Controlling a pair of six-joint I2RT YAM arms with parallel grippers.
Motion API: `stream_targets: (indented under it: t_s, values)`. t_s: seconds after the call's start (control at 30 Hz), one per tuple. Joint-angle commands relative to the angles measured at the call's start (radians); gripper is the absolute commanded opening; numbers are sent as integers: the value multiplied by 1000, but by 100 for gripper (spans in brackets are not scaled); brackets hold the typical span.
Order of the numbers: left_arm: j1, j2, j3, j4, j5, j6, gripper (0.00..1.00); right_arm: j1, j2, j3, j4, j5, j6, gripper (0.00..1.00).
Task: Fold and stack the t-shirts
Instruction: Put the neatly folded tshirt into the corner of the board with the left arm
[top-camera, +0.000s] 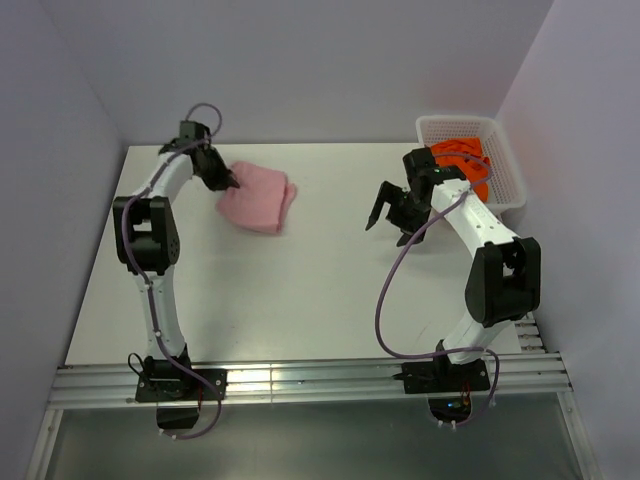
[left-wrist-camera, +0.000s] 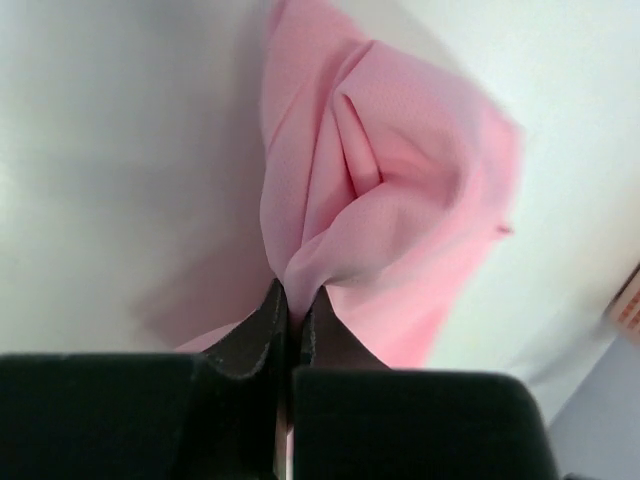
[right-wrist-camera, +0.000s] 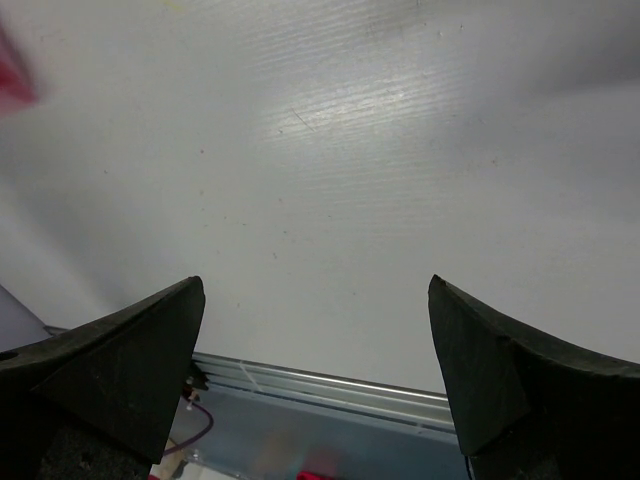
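Observation:
A pale pink t-shirt (top-camera: 258, 201) lies folded into a small bundle at the far left of the white table (top-camera: 300, 290). My left gripper (top-camera: 230, 181) is shut on its left edge; in the left wrist view the pink cloth (left-wrist-camera: 400, 190) is pinched between the closed fingers (left-wrist-camera: 262, 325). The bright orange t-shirt (top-camera: 462, 158) lies crumpled in a white basket (top-camera: 505, 165) at the far right. My right gripper (top-camera: 390, 225) is open and empty above bare table, left of the basket; its fingers (right-wrist-camera: 130, 350) stand wide apart in the right wrist view.
Grey-lilac walls close in the table at the back and both sides. A metal rail (top-camera: 300, 380) runs along the near edge, also seen in the right wrist view (right-wrist-camera: 320, 385). Purple cables hang from both arms.

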Motion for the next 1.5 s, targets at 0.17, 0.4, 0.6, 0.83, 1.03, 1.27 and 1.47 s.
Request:
stream_targets:
  t_s: [0.17,0.4,0.6,0.83,1.03,1.27,1.47]
  values:
    - [247,169,523,-122,-7,178,2,-11,-41,13,-58,31,-10,100]
    - [423,249,643,4,40,152,34,-11,7,102,-177,64,-65,100]
    - [525,257,647,61,22,114,100,-11,51,174,-204,59,-65,100]
    - [561,51,520,79,-2,94,99,-3,-5,136,-132,21,-36,100]
    - [539,-283,61,200,122,41,99,18,-142,110,-20,28,-60,100]
    - [177,-620,-300,63,-70,119,100,91,-360,70,66,162,-85,100]
    - [-88,-981,-480,-16,-285,-18,99,159,-636,-79,132,268,-82,100]
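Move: The left hand already pinches the folded t-shirt by its left edge. The shirt's middle lies about 6 cm to the right of this hand, 4 cm back and 4 cm below. The board's far left corner, where the shirt goes, is some 28 cm to the left, 10 cm ahead and 6 cm down, with nothing in between. From the empty right hand that corner is about 63 cm left, 29 cm ahead and 12 cm down. Swing the left gripper some 30 cm left and 10 cm forward in a rising arc, carrying the pinched t-shirt to the far left corner, the wrist turning counter-clockwise and tipping up. Sink slightly, open wide to let go above the board, then rise and sweep back right and towards the base. Late on, lift the open right hand about 15 cm, tipping it up. ##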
